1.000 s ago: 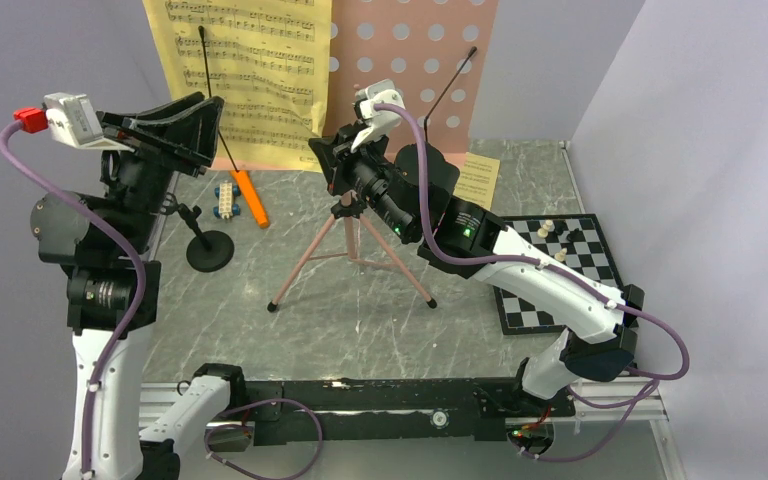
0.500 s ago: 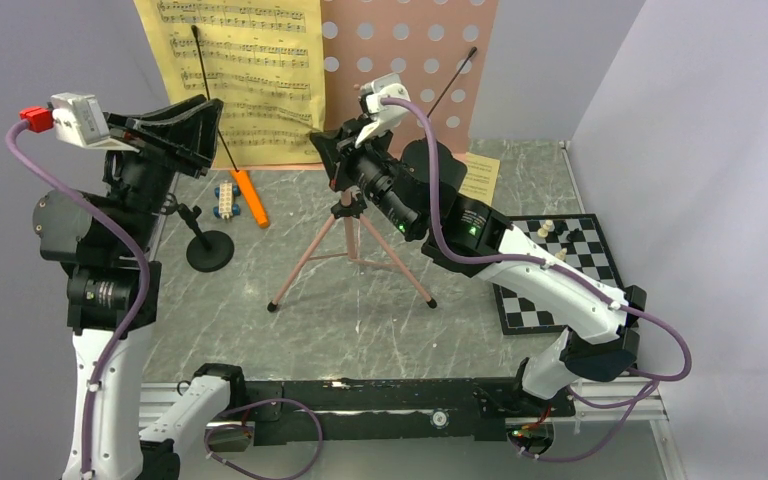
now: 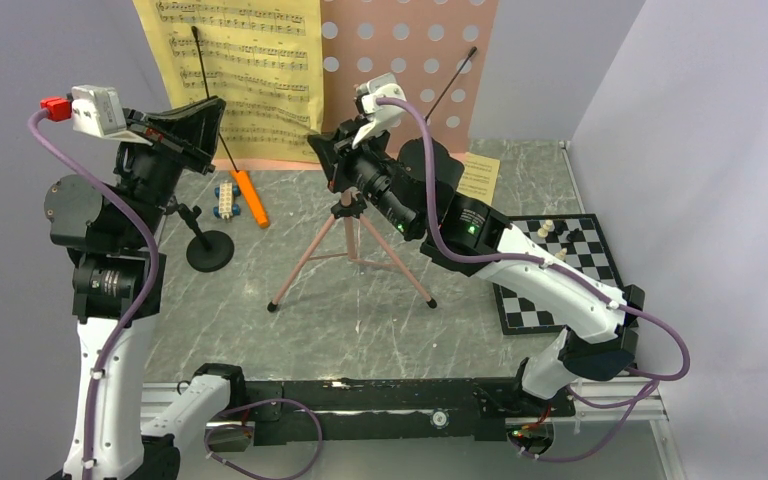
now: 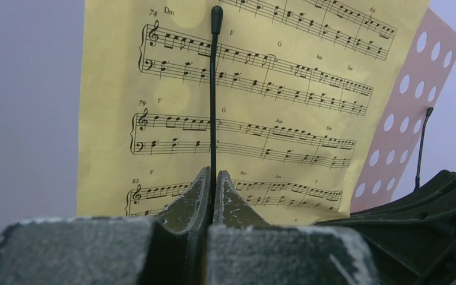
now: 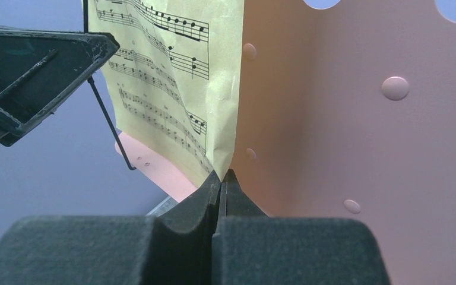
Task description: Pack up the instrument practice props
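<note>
The pink hole-punched music stand [image 3: 410,60] stands on tripod legs [image 3: 350,250] at the back. A yellow sheet-music page [image 3: 250,60] lies against its left half. My left gripper [image 3: 215,115] is shut on the stand's thin black page-holder wire [image 4: 213,89], which runs up from between the fingertips [image 4: 202,190]. My right gripper [image 3: 320,150] is shut on the page's lower right corner [image 5: 222,160], in front of the pink panel [image 5: 332,119]. An orange microphone [image 3: 251,197] and a black round-based mic stand [image 3: 209,250] are on the table at the left.
Small blue-and-white blocks [image 3: 225,198] lie beside the microphone. A chessboard with pieces [image 3: 560,265] sits at the right. Another yellow page [image 3: 478,178] lies behind the right arm. A second page-holder wire [image 3: 452,85] crosses the stand's right half. Walls close in the back and right.
My left gripper has shut on the page-holder wire and the left arm has shifted slightly right. The yellow page slid a little leftward. The right gripper stayed shut on the page's corner.
</note>
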Robot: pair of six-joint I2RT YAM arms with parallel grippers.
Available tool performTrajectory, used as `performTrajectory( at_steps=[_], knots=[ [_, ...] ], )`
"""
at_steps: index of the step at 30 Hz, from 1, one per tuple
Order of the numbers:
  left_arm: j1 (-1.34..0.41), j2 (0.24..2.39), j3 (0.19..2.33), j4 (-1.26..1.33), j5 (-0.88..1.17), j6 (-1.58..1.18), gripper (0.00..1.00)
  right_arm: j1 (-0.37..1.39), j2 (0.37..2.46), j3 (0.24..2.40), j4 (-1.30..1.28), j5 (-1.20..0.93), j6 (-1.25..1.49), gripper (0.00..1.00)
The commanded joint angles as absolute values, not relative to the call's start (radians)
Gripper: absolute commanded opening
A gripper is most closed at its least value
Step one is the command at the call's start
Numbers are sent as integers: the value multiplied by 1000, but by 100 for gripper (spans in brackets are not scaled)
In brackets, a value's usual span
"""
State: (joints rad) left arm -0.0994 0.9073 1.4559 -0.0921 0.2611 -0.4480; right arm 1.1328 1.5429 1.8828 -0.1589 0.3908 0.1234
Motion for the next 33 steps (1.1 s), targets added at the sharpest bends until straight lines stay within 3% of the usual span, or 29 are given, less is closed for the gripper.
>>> performTrajectory(
  at_steps=[1, 20, 29, 33],
  knots=[
    [-100, 883, 1446, -36, 295, -431, 0, 1128, 1544, 1924, -137, 391, 123, 0],
    [-100, 822, 1392, 68, 336, -448, 0, 1124, 1431, 1883, -123, 461, 86, 0],
    [-100, 826, 1384, 63, 317, -446, 0, 1124, 1261, 1798, -150, 496, 57, 0],
    [-100, 829, 1370, 48, 285, -428, 0, 1124, 1118, 1705, -154, 391, 25, 0]
  ],
)
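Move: The left fingers are already shut on the left clip's wire, in front of the sheet. The sheet's middle lies about 4 cm ahead, 2 cm to the right and 7 cm up. The right fingers already pinch the sheet's lower right corner, so its middle is some 10 cm to their left, 5 cm ahead and 12 cm up. From the right hand, the right clip stands roughly 15 cm to the right, 4 cm ahead and 8 cm up. Keep the left gripper shut on the clip wire and draw it back about 2 cm off the sheet, tilting the fingers slightly up, then hold there. Only then sweep the right gripper to the right, speeding up over some 11 cm while rising and easing back, its pinch on the corner kept, to take the sheet out from behind the left clip and across the board's bare right half. ##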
